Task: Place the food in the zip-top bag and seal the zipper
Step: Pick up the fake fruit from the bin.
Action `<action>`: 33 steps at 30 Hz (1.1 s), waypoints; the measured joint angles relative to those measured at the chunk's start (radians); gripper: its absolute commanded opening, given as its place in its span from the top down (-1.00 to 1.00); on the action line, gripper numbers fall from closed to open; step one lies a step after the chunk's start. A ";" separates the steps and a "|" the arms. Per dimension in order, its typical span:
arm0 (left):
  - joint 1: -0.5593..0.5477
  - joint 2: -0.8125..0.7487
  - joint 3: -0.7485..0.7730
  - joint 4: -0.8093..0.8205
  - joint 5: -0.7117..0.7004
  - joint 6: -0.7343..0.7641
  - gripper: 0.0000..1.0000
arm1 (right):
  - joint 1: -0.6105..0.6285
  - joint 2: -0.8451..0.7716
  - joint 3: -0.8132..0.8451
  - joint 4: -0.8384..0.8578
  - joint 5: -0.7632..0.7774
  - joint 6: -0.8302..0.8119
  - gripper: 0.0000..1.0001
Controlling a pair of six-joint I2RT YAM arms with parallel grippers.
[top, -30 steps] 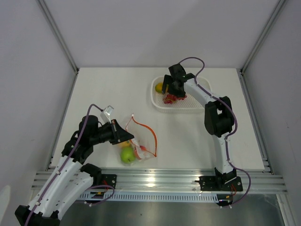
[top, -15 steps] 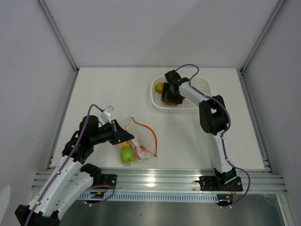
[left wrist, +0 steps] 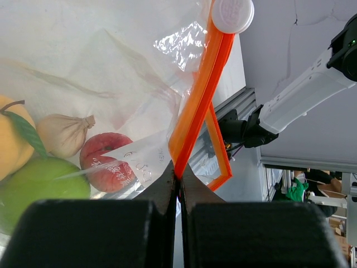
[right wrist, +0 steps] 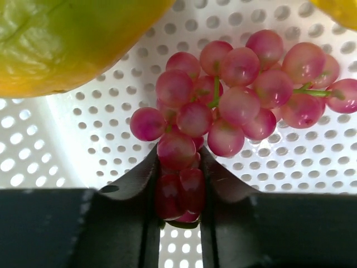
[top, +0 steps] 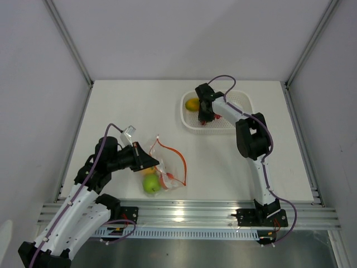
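The clear zip-top bag [top: 163,174] lies at the front left with a green apple [top: 150,184] and other fruit inside. In the left wrist view the apple [left wrist: 39,181], a red peach [left wrist: 106,167] and a yellow-orange fruit [left wrist: 12,139] show through the plastic. My left gripper [left wrist: 178,177] is shut on the orange zipper [left wrist: 198,106] and holds the bag's mouth up. My right gripper [right wrist: 179,190] is down in the white basket [right wrist: 56,145], its jaws closed on the lower grapes of the dark red grape bunch [right wrist: 234,100]. A mango [right wrist: 72,39] lies beside it.
The white perforated basket [top: 240,100] stands at the back right with the mango [top: 192,104] at its left end. A yellow piece [right wrist: 340,8] shows at the corner of the right wrist view. The zipper's white slider [left wrist: 232,15] sits at the strip's far end.
My right gripper has dropped onto the grape bunch in the basket and its jaws have closed from wide open onto the grapes. The left arm and the bag have not moved.
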 measured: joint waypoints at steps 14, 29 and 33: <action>0.001 -0.016 -0.004 0.000 0.000 -0.001 0.99 | -0.024 -0.095 -0.046 0.000 0.008 -0.037 0.92; 0.001 -0.013 -0.004 0.000 0.000 -0.003 0.99 | 0.032 -0.513 -0.120 0.014 -0.102 -0.160 0.92; 0.001 -0.006 -0.004 0.001 0.000 -0.003 0.99 | 0.087 -0.628 -0.186 0.027 -0.254 -0.199 0.90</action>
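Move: The right hand, already pinching the grapes low in the bin, has the open mouth of the zip-top bag roughly 28 cm back, 12 cm left and 8 cm above it. Beside the grapes, the mango lies about 7 cm ahead and 6 cm left of this hand, the yellow pear some 8 cm ahead and 6 cm right. The left hand still grips the bag's rim, the middle of the mouth about 6 cm right, 2 cm ahead and 3 cm below. The right hand lifts the pinched grapes about 24 cm, then swings back towards the bag, turning some 20 degrees counter-clockwise. ##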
